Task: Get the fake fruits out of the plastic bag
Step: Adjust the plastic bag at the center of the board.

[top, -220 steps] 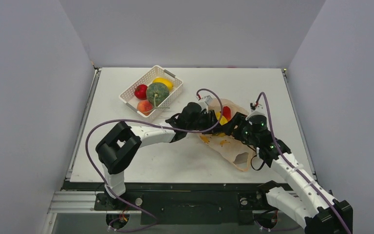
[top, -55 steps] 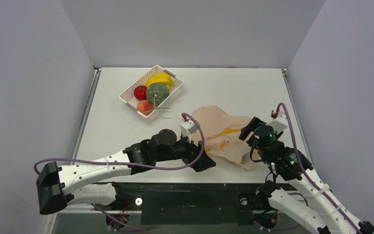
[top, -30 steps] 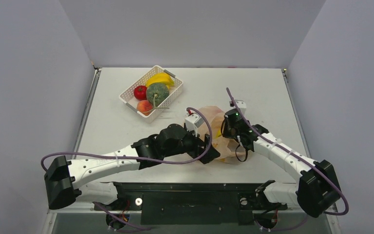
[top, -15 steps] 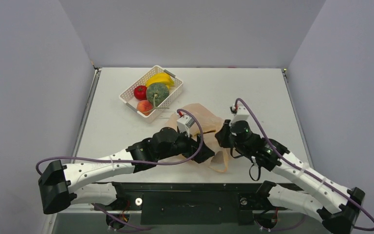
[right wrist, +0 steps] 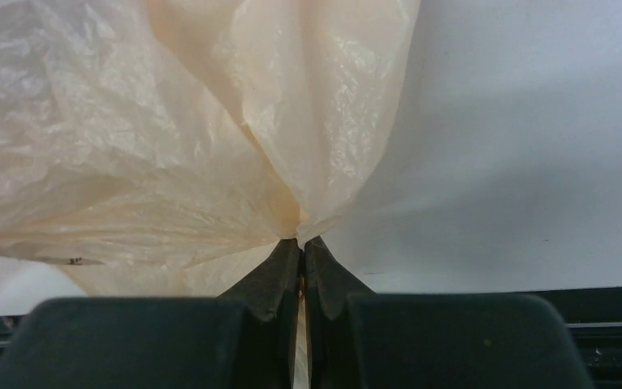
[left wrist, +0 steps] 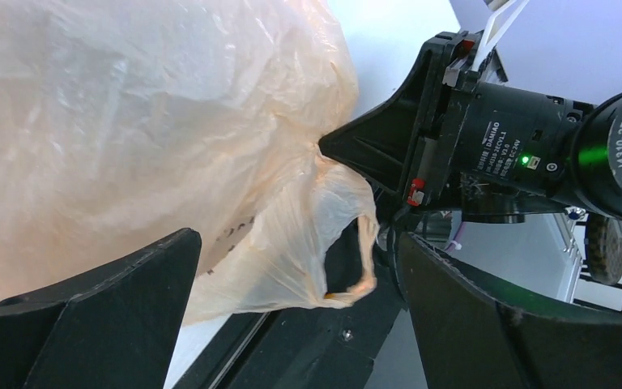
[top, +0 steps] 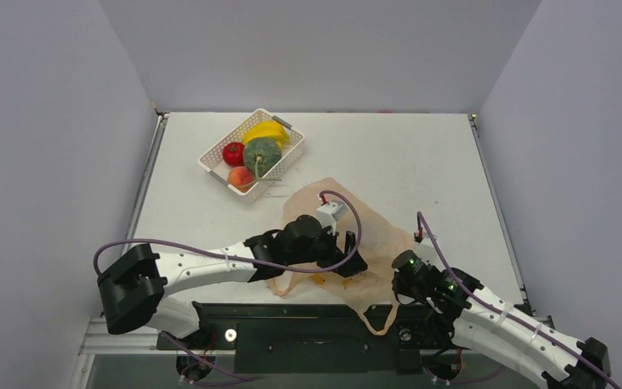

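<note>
The plastic bag (top: 377, 239) lies stretched across the near middle of the table, one loop handle (top: 379, 322) hanging over the front edge. My right gripper (top: 398, 274) is shut on a gathered fold of the plastic bag (right wrist: 170, 121), its tips (right wrist: 301, 243) pinched together on the film. My left gripper (top: 353, 261) stands open beside the plastic bag (left wrist: 129, 121); only the loop handle (left wrist: 348, 243) hangs between its fingers (left wrist: 89, 316), held by neither. No fruit shows inside the bag. A red apple (top: 234, 153), green melon (top: 262, 156) and yellow bananas (top: 269, 130) lie in the basket.
The white latticed basket (top: 288, 151) stands at the back left of the table, also holding an orange-pink peach (top: 240, 176). The right gripper's black body (left wrist: 486, 138) sits close in front of the left fingers. Grey walls enclose the table on three sides.
My right gripper, shut on the bag, has pulled back toward the front edge and dragged the bag out long. The left gripper shifted toward the front along the bag, staying open.
</note>
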You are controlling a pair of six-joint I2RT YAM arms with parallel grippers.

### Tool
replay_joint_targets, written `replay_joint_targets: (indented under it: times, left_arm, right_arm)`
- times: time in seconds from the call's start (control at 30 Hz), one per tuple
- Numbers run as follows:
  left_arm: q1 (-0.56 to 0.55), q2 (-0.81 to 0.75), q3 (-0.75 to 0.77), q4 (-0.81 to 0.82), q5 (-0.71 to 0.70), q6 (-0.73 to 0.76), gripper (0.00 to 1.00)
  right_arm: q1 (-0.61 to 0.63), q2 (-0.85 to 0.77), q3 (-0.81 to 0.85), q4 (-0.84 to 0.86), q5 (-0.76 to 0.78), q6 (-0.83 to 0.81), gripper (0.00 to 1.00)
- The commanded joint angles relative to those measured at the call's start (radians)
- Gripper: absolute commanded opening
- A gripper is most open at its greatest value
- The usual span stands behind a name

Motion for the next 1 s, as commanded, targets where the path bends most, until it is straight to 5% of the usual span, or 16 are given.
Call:
replay_joint_targets:
  times: [0.0, 0.13, 0.23, 0.4, 0.8, 0.97]
  left_arm:
    - [0.009, 0.037, 0.043, 0.083, 0.026, 0.009, 0.91]
    - [0.033, 0.042, 0.013, 0.100, 0.012, -0.011, 0.90]
    - [0.048, -0.016, -0.010, 0.113, 0.016, -0.015, 0.90]
    - [0.065, -0.127, 0.001, 0.069, 0.078, -0.016, 0.91]
    - [0.171, -0.354, -0.010, -0.217, 0.195, 0.026, 0.93]
    - [0.206, -0.429, -0.052, -0.279, 0.166, 0.025, 0.95]
  right_arm:
    - [0.006, 0.053, -0.027, 0.082, 0.030, 0.057, 0.00]
    - [0.005, 0.124, 0.041, 0.090, 0.078, 0.009, 0.02]
    - [0.033, 0.130, 0.119, 0.091, 0.076, -0.079, 0.32]
    - [0.057, 0.133, 0.249, 0.061, 0.113, -0.182, 0.56]
    - [0.205, 0.237, 0.448, 0.172, 0.061, -0.357, 0.62]
    - [0.294, 0.342, 0.496, 0.192, 0.202, -0.384, 0.63]
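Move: My shut right fingers hold the gathered right side of the plastic bag; the bag's middle lies about 12 cm ahead and 12 cm to the left of them, 2 cm below. The near handle loop hangs some 6 cm back and 4 cm left of them. From my open left hand the bag's middle is roughly 9 cm ahead, 3 cm left and 12 cm down, and the left handle loop about 16 cm left, level fore and aft, 13 cm below. I dip my right hand a couple of centimetres, open its fingers to let go of the plastic bag, then lift it about 13 cm and swing it some 10 cm left over the bag, turning it about 25 degrees counter-clockwise. My left hand, still wide open, sinks slightly, then rises to about 8 cm above its start and moves 7 cm left above the bag. ##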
